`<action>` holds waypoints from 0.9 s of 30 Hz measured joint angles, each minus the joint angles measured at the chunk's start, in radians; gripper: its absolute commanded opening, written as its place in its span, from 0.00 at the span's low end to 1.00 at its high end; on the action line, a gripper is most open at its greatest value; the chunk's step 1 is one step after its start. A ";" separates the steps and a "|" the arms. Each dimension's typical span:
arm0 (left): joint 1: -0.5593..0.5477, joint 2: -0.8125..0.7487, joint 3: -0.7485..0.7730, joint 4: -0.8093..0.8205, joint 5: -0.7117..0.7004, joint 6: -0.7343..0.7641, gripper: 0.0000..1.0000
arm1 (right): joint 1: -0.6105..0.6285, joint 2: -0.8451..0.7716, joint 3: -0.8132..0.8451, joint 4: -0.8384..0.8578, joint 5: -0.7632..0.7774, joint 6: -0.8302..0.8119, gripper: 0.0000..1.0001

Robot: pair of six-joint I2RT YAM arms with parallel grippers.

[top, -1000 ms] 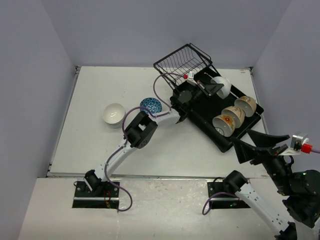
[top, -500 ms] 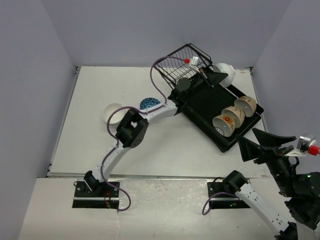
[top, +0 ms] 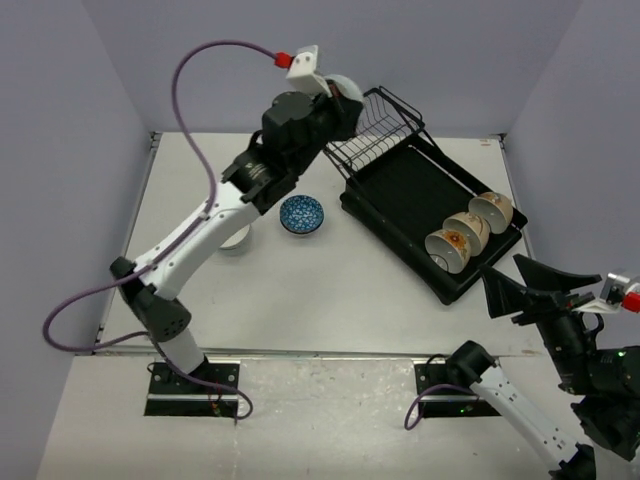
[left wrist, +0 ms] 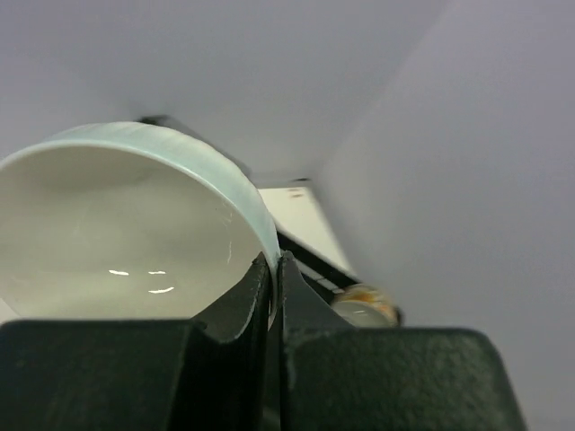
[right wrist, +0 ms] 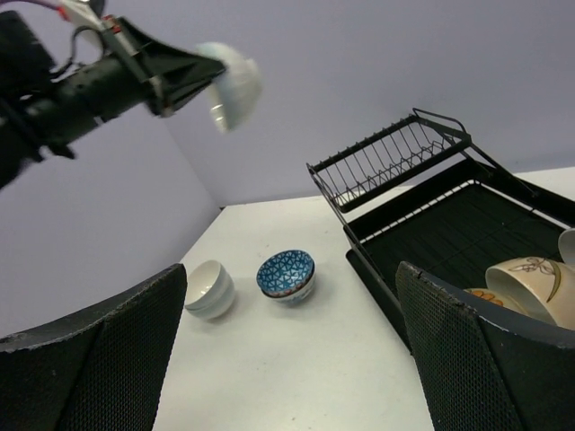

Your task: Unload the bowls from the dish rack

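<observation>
My left gripper (top: 337,100) is raised high above the table's back, left of the wire basket (top: 378,125), and is shut on the rim of a plain white bowl (left wrist: 117,224). The right wrist view shows that bowl (right wrist: 235,83) in the air at the upper left. The black dish rack (top: 410,195) holds three cream bowls on edge (top: 450,246) at its near right end. A blue-patterned bowl (top: 301,213) and white bowls (right wrist: 209,289) rest on the table left of the rack. My right gripper (top: 535,283) hangs open near the rack's front corner, holding nothing.
The left arm (top: 200,235) spans the table's left half and partly covers the white bowls. A purple cable (top: 190,90) loops above it. Lilac walls close in the table at the back and both sides.
The left arm has lifted the white bowl out of the rack, up and to the left, high over the table. The right gripper has hardly moved.
</observation>
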State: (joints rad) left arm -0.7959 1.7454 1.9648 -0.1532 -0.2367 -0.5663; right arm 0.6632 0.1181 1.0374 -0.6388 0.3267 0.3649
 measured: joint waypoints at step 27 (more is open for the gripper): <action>0.407 -0.164 -0.448 -0.877 -0.016 0.250 0.00 | 0.000 0.246 -0.001 -0.056 -0.184 -0.019 0.99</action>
State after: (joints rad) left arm -0.3889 1.5810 1.5169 -1.0298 -0.2527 -0.3161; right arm 0.6628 0.3641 1.0367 -0.6949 0.1425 0.3458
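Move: The white bowl stack I'm carrying another bowl to lies some 31 cm left of my left hand, 2 cm nearer me and about 42 cm below. At that depth the blue bowls stand roughly 15 cm left, 1 cm farther out. The rack's wire basket is straight ahead 15 cm, 27 cm down. From my right hand the nearest flowered bowl is about 21 cm ahead, 3 cm right, 34 cm down; the next stands 4 cm beyond and 4 cm right of it. Still pinching the white bowl by its rim, I sweep my left hand fast to the left, away from the rack, then sink steeply over the white stack, some 28 cm down in all, tipping the fingers from level to steeply downward. My open right hand eases left, down and forward about 9 cm, dipping its fingers towards the flowered bowls. ##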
